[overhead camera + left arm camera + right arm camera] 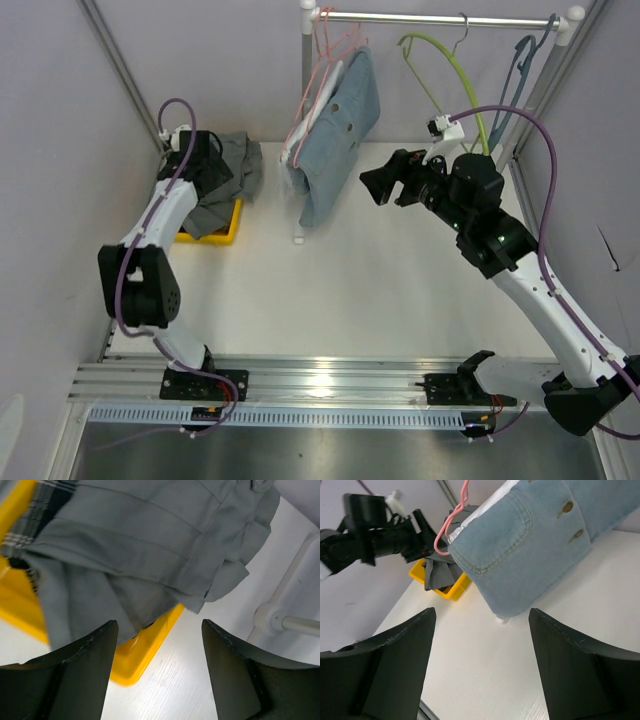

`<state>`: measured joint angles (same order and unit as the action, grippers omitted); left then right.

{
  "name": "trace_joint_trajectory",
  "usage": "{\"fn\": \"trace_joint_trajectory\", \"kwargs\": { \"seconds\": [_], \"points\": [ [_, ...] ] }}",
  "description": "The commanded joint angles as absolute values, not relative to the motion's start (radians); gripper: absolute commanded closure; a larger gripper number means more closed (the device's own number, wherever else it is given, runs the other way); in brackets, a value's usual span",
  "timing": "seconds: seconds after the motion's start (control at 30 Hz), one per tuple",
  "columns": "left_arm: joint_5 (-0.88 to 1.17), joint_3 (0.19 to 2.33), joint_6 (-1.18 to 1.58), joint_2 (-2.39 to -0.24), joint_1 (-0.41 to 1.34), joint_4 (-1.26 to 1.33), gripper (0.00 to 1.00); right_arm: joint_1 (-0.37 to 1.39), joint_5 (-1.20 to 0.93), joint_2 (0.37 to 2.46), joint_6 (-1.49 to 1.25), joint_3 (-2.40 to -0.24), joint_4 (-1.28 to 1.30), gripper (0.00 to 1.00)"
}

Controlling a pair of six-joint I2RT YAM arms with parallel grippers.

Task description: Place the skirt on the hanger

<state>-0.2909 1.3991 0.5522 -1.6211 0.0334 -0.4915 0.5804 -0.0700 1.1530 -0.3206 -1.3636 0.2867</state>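
Note:
A light-blue denim skirt (340, 125) (535, 545) hangs on a pink hanger (322, 70) (451, 522) from the rail (440, 18), over a white garment. My right gripper (385, 182) (481, 611) is open just right of the skirt, pointing at its lower part, with nothing between its fingers. My left gripper (212, 168) (159, 622) is open at the back left, above grey clothes (238, 168) (150, 540) heaped in a yellow bin (232, 230) (145, 645) (447, 591). It holds nothing.
A green hanger (450, 70) and a blue-grey hanger (520, 70) hang on the right half of the rail. The rail's white post (280, 615) stands beside the bin, and its foot (501, 620) rests under the skirt. Walls close in left and right.

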Motion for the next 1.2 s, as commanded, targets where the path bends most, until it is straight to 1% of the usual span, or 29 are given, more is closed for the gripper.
{"fn": "trace_joint_trajectory", "kwargs": {
  "seconds": [0.0, 0.07, 0.23, 0.47, 0.63, 0.73, 0.77, 0.83, 0.87, 0.9, 0.93, 1.0, 1.03, 1.1, 1.13, 1.17],
  "points": [
    [-0.236, 1.534, 0.499, -1.75, 0.035, -0.44, 0.27, 0.587, -0.064, 1.115, -0.31, -1.353, 0.298, 0.2],
    [-0.233, 1.581, 0.494, -1.804, 0.037, -0.449, 0.28, 0.586, -0.066, 1.103, -0.307, -1.348, 0.293, 0.2],
    [-0.216, 1.624, 0.492, -1.922, 0.04, -0.419, 0.29, 0.588, -0.063, 1.104, -0.299, -1.342, 0.295, 0.2],
    [-0.176, 1.649, 0.468, -1.982, 0.077, -0.365, 0.29, 0.588, -0.048, 1.115, -0.285, -1.335, 0.293, 0.21],
    [-0.218, 1.695, 0.469, -2.035, 0.092, -0.402, 0.31, 0.588, -0.049, 1.127, -0.284, -1.331, 0.291, 0.21],
    [-0.247, 1.681, 0.48, -2.04, 0.092, -0.407, 0.41, 0.588, -0.041, 1.127, -0.281, -1.325, 0.293, 0.21],
    [-0.248, 1.68, 0.479, -2.037, 0.092, -0.397, 0.47, 0.588, -0.041, 1.127, -0.279, -1.322, 0.291, 0.21],
    [-0.261, 1.69, 0.477, -2.046, 0.092, -0.411, 0.53, 0.588, -0.038, 1.129, -0.278, -1.319, 0.293, 0.21],
    [-0.267, 1.697, 0.479, -2.051, 0.092, -0.425, 0.58, 0.588, -0.038, 1.129, -0.279, -1.315, 0.293, 0.22],
    [-0.271, 1.698, 0.477, -2.059, 0.092, -0.437, 0.59, 0.586, -0.038, 1.129, -0.279, -1.313, 0.293, 0.21],
    [-0.287, 1.703, 0.479, -2.06, 0.092, -0.445, 0.66, 0.586, -0.037, 1.127, -0.278, -1.312, 0.293, 0.22],
    [-0.294, 1.698, 0.479, -2.053, 0.092, -0.456, 0.74, 0.586, -0.034, 1.124, -0.278, -1.31, 0.293, 0.22],
    [-0.305, 1.701, 0.477, -2.048, 0.092, -0.456, 0.83, 0.586, -0.032, 1.124, -0.276, -1.31, 0.293, 0.22],
    [-0.308, 1.707, 0.468, -2.031, 0.092, -0.459, 0.91, 0.586, -0.029, 1.124, -0.275, -1.307, 0.293, 0.22],
    [-0.316, 1.715, 0.466, -2.025, 0.092, -0.475, 1.0, 0.586, -0.028, 1.124, -0.275, -1.305, 0.293, 0.22],
    [-0.321, 1.741, 0.463, -2.02, 0.092, -0.485, 1.0, 0.586, -0.028, 1.124, -0.275, -1.307, 0.293, 0.22]
  ]
}}
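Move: The grey skirt on the pile has its middle about 10 cm ahead of the open left hand, 2 cm to its right and 10 cm lower. The yellow bin beneath is centred some 6 cm ahead, 3 cm left and 15 cm down; the plaid garment lies 11 cm ahead, 9 cm left and 12 cm down. From the right hand, the grey skirt is roughly 24 cm ahead, 38 cm left and 31 cm below. The left hand dips about 9 cm down and 8 cm forward, drifting right, then shuts on the grey skirt's right part. ##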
